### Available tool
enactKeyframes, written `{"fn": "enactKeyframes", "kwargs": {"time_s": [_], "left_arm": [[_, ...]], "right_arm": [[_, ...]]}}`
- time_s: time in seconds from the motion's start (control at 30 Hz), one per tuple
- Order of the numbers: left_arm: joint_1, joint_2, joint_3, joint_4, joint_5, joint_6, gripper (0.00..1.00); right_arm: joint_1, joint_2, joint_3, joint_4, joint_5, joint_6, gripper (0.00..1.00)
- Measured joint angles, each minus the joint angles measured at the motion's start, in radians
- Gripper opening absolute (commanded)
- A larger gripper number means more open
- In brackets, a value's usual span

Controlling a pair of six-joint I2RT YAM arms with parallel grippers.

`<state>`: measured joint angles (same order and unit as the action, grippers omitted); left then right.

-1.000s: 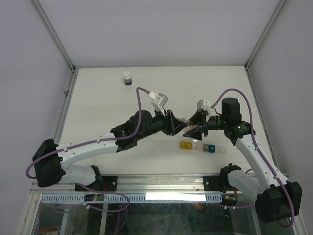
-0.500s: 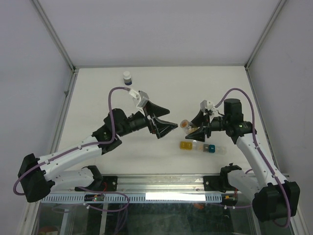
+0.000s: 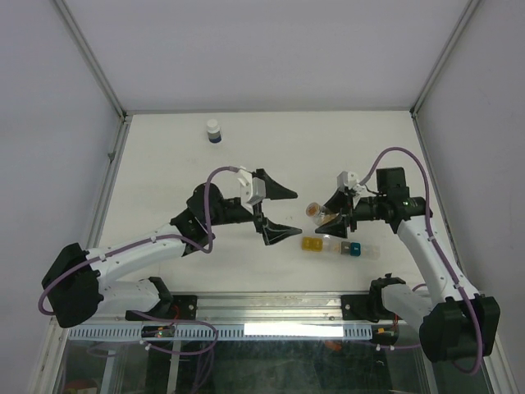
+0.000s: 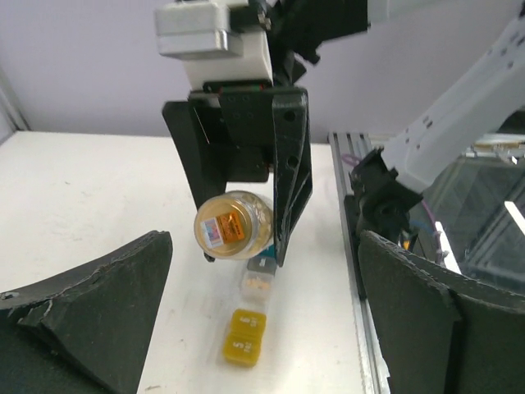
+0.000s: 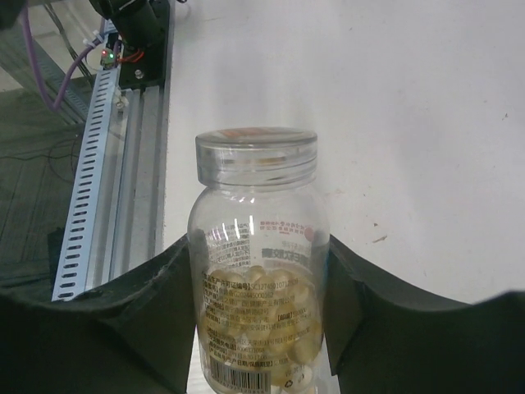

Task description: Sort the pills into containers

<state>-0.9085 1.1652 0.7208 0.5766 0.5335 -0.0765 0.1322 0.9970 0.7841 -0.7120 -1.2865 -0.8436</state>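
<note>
My right gripper (image 3: 328, 217) is shut on a small clear vial (image 3: 315, 210), held above the table near the left end of the containers. The vial (image 5: 257, 279) fills the right wrist view between both fingers, with pale yellow pills (image 5: 261, 316) in its lower part. The containers (image 3: 340, 246) lie as a strip with yellow, clear and teal cells. From the left wrist I see the vial's labelled end (image 4: 234, 226) above the strip, whose clear cell holds tan pills (image 4: 257, 283) behind the yellow cells (image 4: 244, 338). My left gripper (image 3: 283, 213) stands open and holds nothing, a short way left of the vial.
A white-capped dark blue bottle (image 3: 213, 131) stands at the back left of the table. A metal rail (image 3: 271, 308) runs along the near edge, also seen as a slotted rail (image 5: 107, 164) in the right wrist view. Enclosure walls close in both sides.
The left gripper was shut at the vial's end a second ago. It has opened wide and drawn back to the left. The right gripper keeps the vial, shifted slightly.
</note>
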Motion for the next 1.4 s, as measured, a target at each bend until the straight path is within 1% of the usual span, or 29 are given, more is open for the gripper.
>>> {"fn": "enactKeyframes", "kwargs": {"time_s": [0.13,0.2,0.27,0.43,0.63,0.97,1.27,1.3,1.4], "left_arm": [[0.0,0.059,0.0,-0.015,0.053,0.067,0.99],[0.001,0.064,-0.001,-0.017,0.067,0.096,0.99],[0.001,0.064,-0.009,0.002,0.081,0.132,0.94],[0.001,0.081,-0.022,0.015,0.129,0.245,0.94],[0.001,0.156,0.01,-0.005,0.152,0.28,0.92],[0.001,0.27,0.096,-0.007,0.172,0.246,0.77],[0.006,0.335,0.125,-0.012,0.194,0.219,0.66],[0.007,0.338,0.128,-0.012,0.198,0.218,0.64],[0.007,0.344,0.139,-0.011,0.206,0.209,0.54]], "right_arm": [[0.0,0.033,0.004,-0.069,0.035,-0.09,0.0],[-0.001,0.039,0.004,-0.092,0.048,-0.123,0.0],[-0.002,0.039,0.004,-0.11,0.053,-0.151,0.0],[-0.003,0.042,0.004,-0.149,0.05,-0.235,0.0],[-0.002,0.06,0.004,-0.185,0.049,-0.301,0.0],[0.003,0.061,0.004,-0.192,0.049,-0.317,0.0],[0.01,0.067,0.004,-0.192,0.05,-0.317,0.0],[0.01,0.068,0.004,-0.192,0.05,-0.317,0.0],[0.011,0.069,0.004,-0.192,0.05,-0.317,0.0]]}}
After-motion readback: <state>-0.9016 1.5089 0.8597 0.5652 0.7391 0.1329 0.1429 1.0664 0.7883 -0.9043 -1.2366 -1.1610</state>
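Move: The lid of the pill bottle in my right hand lies about 6 cm to the right of my empty left hand, 2 cm ahead and 5 cm lower. On the table, the pill box's yellow cells are some 8 cm to my left hand's right and 3 cm ahead, its teal cells roughly 21 cm right and 2 cm ahead, both about 23 cm below. From my right hand, the lid sits about 4 cm to the left, level front to back and 1 cm lower. I bring my wide-open left hand back to the bottle's lid, sinking about 7 cm and then reaching some 5 cm right, the fingertips dipping and swinging clockwise about 10 degrees each. Near the lid I narrow the fingers to a bit over half open, one on each side. My right hand keeps its grip, lowers the bottle about 3 cm early on, then holds it nearly still. ##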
